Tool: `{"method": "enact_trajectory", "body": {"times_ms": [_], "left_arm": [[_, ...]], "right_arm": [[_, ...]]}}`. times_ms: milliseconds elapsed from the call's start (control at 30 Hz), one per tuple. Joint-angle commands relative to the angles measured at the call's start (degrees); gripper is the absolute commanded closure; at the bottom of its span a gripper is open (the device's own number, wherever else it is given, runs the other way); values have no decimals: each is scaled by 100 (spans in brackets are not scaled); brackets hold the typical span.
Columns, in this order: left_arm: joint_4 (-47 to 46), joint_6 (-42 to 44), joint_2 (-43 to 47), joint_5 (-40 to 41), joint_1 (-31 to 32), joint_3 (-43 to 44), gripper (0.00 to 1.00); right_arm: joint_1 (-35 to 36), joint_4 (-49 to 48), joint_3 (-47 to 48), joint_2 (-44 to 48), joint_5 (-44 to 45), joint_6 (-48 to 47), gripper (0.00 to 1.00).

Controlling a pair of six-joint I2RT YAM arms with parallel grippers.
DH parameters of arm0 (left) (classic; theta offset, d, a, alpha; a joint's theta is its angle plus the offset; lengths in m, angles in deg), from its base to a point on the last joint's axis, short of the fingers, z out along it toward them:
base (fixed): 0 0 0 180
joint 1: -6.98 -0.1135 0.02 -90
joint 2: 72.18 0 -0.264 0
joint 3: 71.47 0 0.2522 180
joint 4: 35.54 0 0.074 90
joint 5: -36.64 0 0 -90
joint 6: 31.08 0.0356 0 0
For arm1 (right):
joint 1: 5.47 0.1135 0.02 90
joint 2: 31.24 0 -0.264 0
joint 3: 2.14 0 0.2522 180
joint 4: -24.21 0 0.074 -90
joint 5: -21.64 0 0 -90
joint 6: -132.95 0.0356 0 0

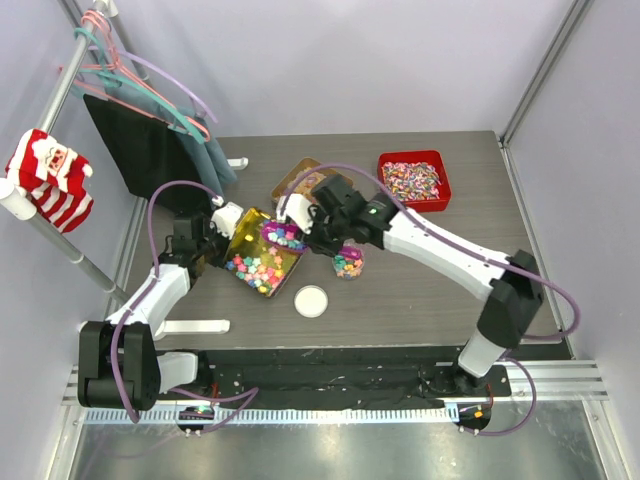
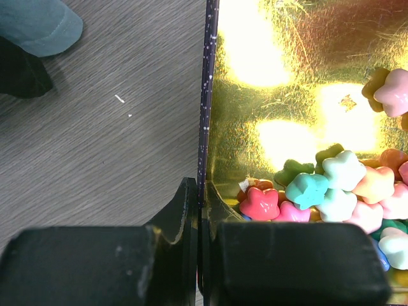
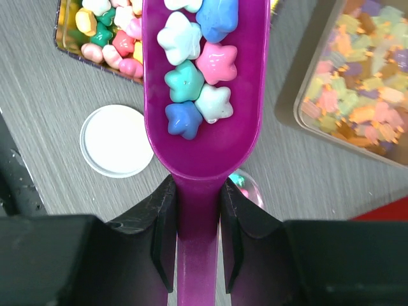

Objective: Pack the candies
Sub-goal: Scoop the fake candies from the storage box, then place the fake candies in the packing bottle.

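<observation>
The candies [image 1: 258, 266], small star-shaped sweets in mixed bright colours, fill a gold-lined box [image 1: 248, 228] that is tilted at table centre-left. My left gripper [image 1: 222, 232] is shut on the box's thin dark wall [image 2: 204, 127], and candies [image 2: 319, 188] are piled just inside. My right gripper [image 3: 197, 191] is shut on the handle of a purple scoop [image 3: 201, 137] that carries several candies [image 3: 194, 70]. The scoop [image 1: 283, 236] hovers over the box's right edge. A small clear jar [image 1: 348, 263] with a few candies stands beside it and peeks from under the scoop handle as the jar [image 3: 247, 187].
A white lid [image 1: 311, 300] lies in front of the box. A tin of pale gummy pieces [image 1: 297, 178] and a red tray of speckled sweets [image 1: 413, 180] sit behind. Dark cloth on hangers [image 1: 150, 140] and a striped sock [image 1: 50, 175] hang at the left.
</observation>
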Motion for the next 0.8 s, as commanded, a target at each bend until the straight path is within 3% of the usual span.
{"method": "enact_trajectory", "body": {"times_ms": [0, 400, 767], "left_arm": [[-570, -146, 81, -215, 23, 139, 100], [-570, -137, 28, -206, 31, 157, 100], [-553, -146, 63, -171, 23, 148, 100]], "right_arm": [[-260, -335, -325, 845, -394, -202, 99], [-981, 621, -1125, 2015, 335, -1194, 99], [-1007, 1474, -1644, 1989, 1266, -1547, 99]]}}
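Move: The storage box, the clear round jar, stands about 8 cm to the right of the right hand, level with it fore and aft and some 11 cm lower. The lid lies about 9 cm nearer the base and 1 cm left of the right hand; the box of gummies is some 16 cm ahead. The gold candy tray's middle is roughly 12 cm left and 3 cm forward. From the left hand the jar is about 28 cm right, 3 cm back and 2 cm lower. Still gripping the purple scoop by its handle, the loaded bowl pointing left, the right hand carries it about 15 cm right from the tray to the jar, arching up nearly 4 cm and sinking again, with a slight pull back late on as the bowl's end dips some 15 degrees. The left hand stays put, keeping its pinch on the tray's rim. ##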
